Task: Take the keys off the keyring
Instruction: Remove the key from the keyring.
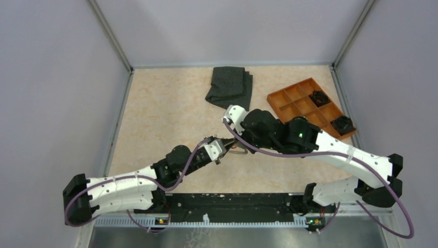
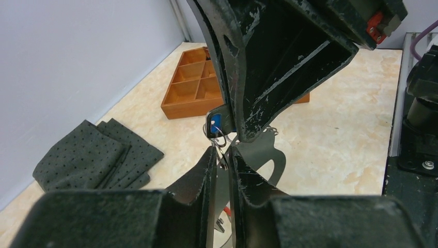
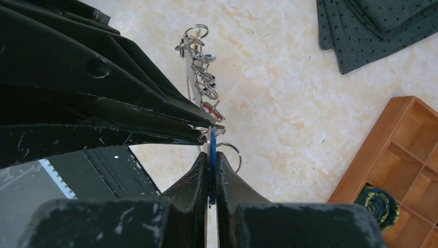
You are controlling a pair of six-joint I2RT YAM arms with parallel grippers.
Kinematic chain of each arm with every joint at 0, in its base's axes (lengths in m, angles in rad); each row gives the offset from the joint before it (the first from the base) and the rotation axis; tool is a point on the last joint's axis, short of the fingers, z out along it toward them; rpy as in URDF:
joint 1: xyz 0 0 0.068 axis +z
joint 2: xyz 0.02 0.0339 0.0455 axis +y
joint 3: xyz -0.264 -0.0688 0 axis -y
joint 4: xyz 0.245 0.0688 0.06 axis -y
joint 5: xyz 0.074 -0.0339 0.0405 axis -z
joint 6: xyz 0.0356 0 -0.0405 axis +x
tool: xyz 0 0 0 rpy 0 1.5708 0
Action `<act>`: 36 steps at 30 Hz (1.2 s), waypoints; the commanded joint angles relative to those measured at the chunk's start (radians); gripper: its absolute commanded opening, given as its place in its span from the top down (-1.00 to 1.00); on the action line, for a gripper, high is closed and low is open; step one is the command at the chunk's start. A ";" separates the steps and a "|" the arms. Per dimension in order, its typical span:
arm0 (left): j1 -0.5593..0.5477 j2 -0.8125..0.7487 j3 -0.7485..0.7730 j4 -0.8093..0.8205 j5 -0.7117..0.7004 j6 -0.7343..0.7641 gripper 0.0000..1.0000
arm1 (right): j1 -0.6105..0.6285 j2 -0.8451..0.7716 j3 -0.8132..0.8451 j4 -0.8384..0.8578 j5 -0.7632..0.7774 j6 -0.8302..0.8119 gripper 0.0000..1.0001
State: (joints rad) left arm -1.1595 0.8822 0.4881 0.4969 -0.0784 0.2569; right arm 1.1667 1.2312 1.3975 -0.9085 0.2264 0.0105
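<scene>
Both grippers meet over the middle of the table. My right gripper (image 1: pixel 239 146) (image 3: pixel 212 155) is shut on a blue-headed key (image 3: pixel 212 140) (image 2: pixel 216 123), gripped flat between its pads. That key hangs on the keyring (image 3: pixel 202 77) (image 1: pixel 238 151), a pale band carrying a row of small metal rings and a red-headed key (image 3: pixel 210 107). My left gripper (image 1: pixel 222 150) (image 2: pixel 223 151) comes from the opposite side. Its jaws are nearly together on the keyring's thin wire ring (image 2: pixel 221 140). In the left wrist view the right fingers hang down from above, just over my left fingertips.
A folded dark grey cloth (image 1: pixel 230 85) (image 2: pixel 93 157) (image 3: pixel 372 26) lies at the back centre. An orange compartment tray (image 1: pixel 289 98) (image 2: pixel 186 103) (image 3: pixel 392 150) sits at the back right, with black clumps (image 1: pixel 319 96) in two compartments. Grey walls enclose three sides.
</scene>
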 commanded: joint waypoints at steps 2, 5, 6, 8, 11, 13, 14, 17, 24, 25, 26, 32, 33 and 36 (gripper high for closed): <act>-0.003 0.007 0.038 0.033 -0.037 0.002 0.71 | -0.004 -0.018 0.072 0.039 -0.004 -0.004 1.00; -0.003 0.010 0.035 0.040 -0.057 0.000 1.00 | -0.005 -0.018 0.070 0.037 0.005 -0.003 1.00; -0.003 0.011 0.034 0.039 -0.058 0.001 1.00 | -0.004 -0.018 0.070 0.035 0.013 -0.002 1.00; -0.003 0.011 0.030 0.038 -0.057 0.001 1.00 | -0.004 -0.016 0.072 0.029 0.034 0.003 1.00; -0.003 0.000 0.015 0.048 -0.046 0.001 1.00 | -0.004 -0.005 0.080 0.001 0.078 0.008 1.00; -0.003 -0.013 0.004 0.054 -0.034 0.002 1.00 | -0.005 0.001 0.083 -0.021 0.118 0.008 1.00; -0.003 -0.026 -0.004 0.061 -0.027 0.002 1.00 | -0.006 0.002 0.083 -0.028 0.132 0.006 1.00; -0.003 -0.058 -0.026 0.076 -0.005 0.001 1.00 | -0.012 0.001 0.074 -0.042 0.142 0.008 1.00; -0.003 -0.105 -0.049 0.086 0.034 -0.008 1.00 | -0.019 0.001 0.040 -0.040 0.122 0.021 1.00; -0.003 -0.108 -0.052 0.088 0.036 -0.009 1.00 | -0.019 0.002 0.036 -0.037 0.119 0.021 1.00; -0.003 -0.110 -0.053 0.090 0.038 -0.010 1.00 | -0.019 0.002 0.034 -0.036 0.118 0.022 1.00; -0.003 -0.123 -0.065 0.106 0.028 -0.024 1.00 | -0.024 -0.001 0.022 -0.033 0.117 0.020 1.00; -0.003 -0.124 -0.067 0.110 0.023 -0.026 1.00 | -0.027 -0.001 0.019 -0.032 0.114 0.018 1.00; -0.003 -0.126 -0.073 0.121 0.004 -0.038 1.00 | -0.027 0.001 0.016 -0.028 0.102 0.012 1.00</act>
State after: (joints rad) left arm -1.1603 0.7868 0.4290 0.5331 -0.0723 0.2459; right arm 1.1664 1.2388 1.4189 -0.9348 0.2604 0.0280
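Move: The small ring that joins the blue key to the keyring lies almost at the left hand, about 1 cm to its right and 1 cm above, between its slightly parted fingertips. The blue key is about 1 cm ahead, 2 cm right and 3 cm up. The keyring's metal plate hangs roughly 2 cm back and 5 cm below. From the right hand, which already holds the blue key, the ring is about 1 cm ahead, 2 cm left and 2 cm lower. The ring is pinched as the left fingers shut fully, the hand easing slightly forward; the right hand, still gripping the blue key, rises a touch and shifts under 1 cm forward and right. Then the left hand draws back, to its left and up by about 2 cm, keeping the ring shut in its tips and pulling it away from the key. ##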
